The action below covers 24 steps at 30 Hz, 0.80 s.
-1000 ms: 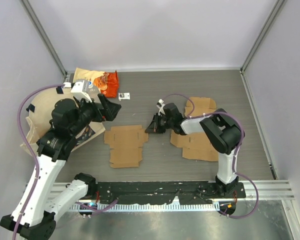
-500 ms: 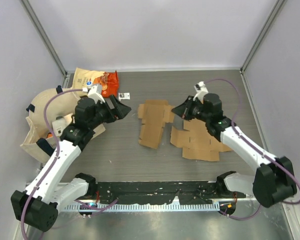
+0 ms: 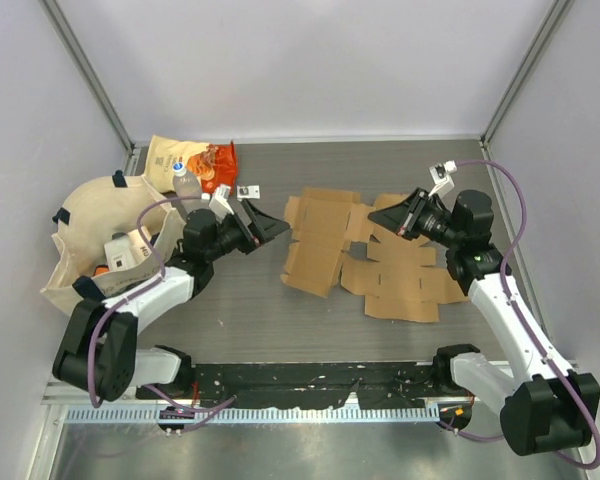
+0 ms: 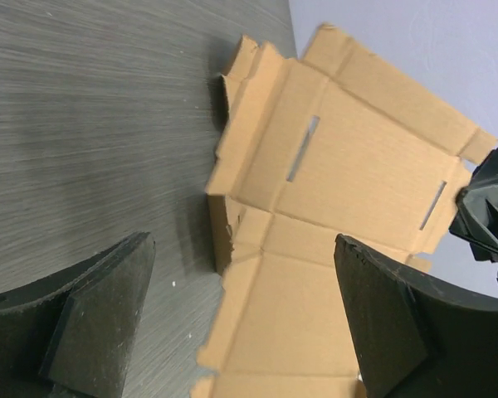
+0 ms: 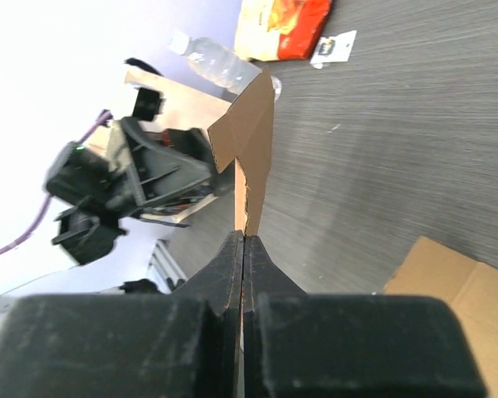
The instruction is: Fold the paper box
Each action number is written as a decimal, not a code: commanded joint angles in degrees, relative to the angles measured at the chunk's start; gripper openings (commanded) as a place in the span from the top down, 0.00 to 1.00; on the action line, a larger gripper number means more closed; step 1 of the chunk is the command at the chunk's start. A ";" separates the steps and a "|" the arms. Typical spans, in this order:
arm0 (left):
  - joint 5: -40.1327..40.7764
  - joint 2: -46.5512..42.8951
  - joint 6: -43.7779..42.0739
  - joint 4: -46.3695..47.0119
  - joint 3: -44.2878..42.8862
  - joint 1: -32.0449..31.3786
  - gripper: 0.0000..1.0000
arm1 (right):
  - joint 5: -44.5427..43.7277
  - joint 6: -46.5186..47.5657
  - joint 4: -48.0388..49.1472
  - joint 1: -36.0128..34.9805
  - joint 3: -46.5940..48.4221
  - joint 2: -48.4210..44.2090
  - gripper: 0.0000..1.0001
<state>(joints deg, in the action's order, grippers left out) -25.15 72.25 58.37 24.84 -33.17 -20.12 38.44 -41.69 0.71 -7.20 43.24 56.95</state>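
The paper box (image 3: pixel 322 238) is a flat brown cardboard blank with slots, held tilted over the middle of the table. My right gripper (image 3: pixel 401 221) is shut on its right flap. In the right wrist view the box (image 5: pixel 256 153) shows edge-on, running away from the right gripper's (image 5: pixel 244 240) closed jaws. My left gripper (image 3: pixel 276 228) is open, just left of the box's left edge. In the left wrist view the box (image 4: pixel 349 174) lies ahead of the left gripper (image 4: pixel 245 311), its near corner between the spread fingers (image 4: pixel 100 319) without touching them.
More flat cardboard lies under and right of the held box. A beige tote bag (image 3: pixel 85 225) sits at the left, with a snack bag (image 3: pixel 195 160), a water bottle (image 3: pixel 185 181) and a small tag (image 3: pixel 247 191) behind it.
My right gripper has carried the box right and back, from left of mid-table to over the middle. My left arm has swung lower and reached right toward the box's left edge.
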 commanded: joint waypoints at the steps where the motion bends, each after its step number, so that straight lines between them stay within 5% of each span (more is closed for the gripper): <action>1: -6.41 2.55 3.42 14.26 0.11 -0.18 0.07 | 7.52 -7.17 6.40 1.40 1.23 -2.80 0.99; 6: -9.38 1.31 7.70 27.93 4.07 -0.62 0.11 | 10.34 -13.75 15.35 1.75 -0.34 -2.63 0.99; 10: -13.08 3.68 12.81 36.06 4.43 -1.32 0.26 | 11.22 -19.64 23.79 1.75 -2.46 -1.76 0.99; 15: -13.52 4.83 16.34 42.73 5.13 -1.33 0.56 | 10.96 -20.46 26.63 1.75 -4.31 -1.40 0.99; 17: -14.14 3.87 15.38 42.49 4.96 -1.24 0.77 | 10.26 -10.69 18.15 1.84 -3.52 -1.31 0.99; 18: -14.23 3.34 14.24 39.87 4.69 -1.24 0.83 | 5.99 -4.86 10.70 1.75 -0.04 -0.88 0.94; 19: -14.49 2.64 13.10 38.11 4.60 -1.15 0.90 | 2.21 2.85 -6.86 1.75 2.78 -0.35 0.68; 20: -14.75 1.94 9.34 35.65 4.34 -1.15 0.97 | -1.48 8.41 -12.95 1.49 5.51 1.31 0.59; 21: -15.10 -0.07 7.13 28.58 3.56 -1.24 0.97 | -9.18 15.95 -17.63 1.23 9.89 1.85 0.51; 24: -15.37 -5.09 -1.05 15.01 2.24 -1.24 0.98 | -14.17 21.56 -22.59 0.26 13.09 2.29 0.30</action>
<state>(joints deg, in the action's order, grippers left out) -38.48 73.65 67.88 53.91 -28.64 -21.28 36.32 -37.71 -6.57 -5.98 49.54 59.35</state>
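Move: Around 10 cm to the right of the open left hand, some 3 cm nearer the base and 2 cm higher, is the middle of the paper box sheet; its left edge is much closer. The shut right hand still holds the sheet, whose middle lies about 10 cm left, 2 cm back and 5 cm below it. The second blank is flat on the table, roughly 9 cm right of the right hand, 1 cm ahead and 25 cm down. Taking over the lifted sheet, the left hand rises about 7 cm while drawing back and slightly right, tips its fingers up and turns clockwise, and pinches the sheet's left edge near the middle. The right hand first lifts about 5 cm with its grip kept, then sinks back, eases forward and right, opens and lets go. ##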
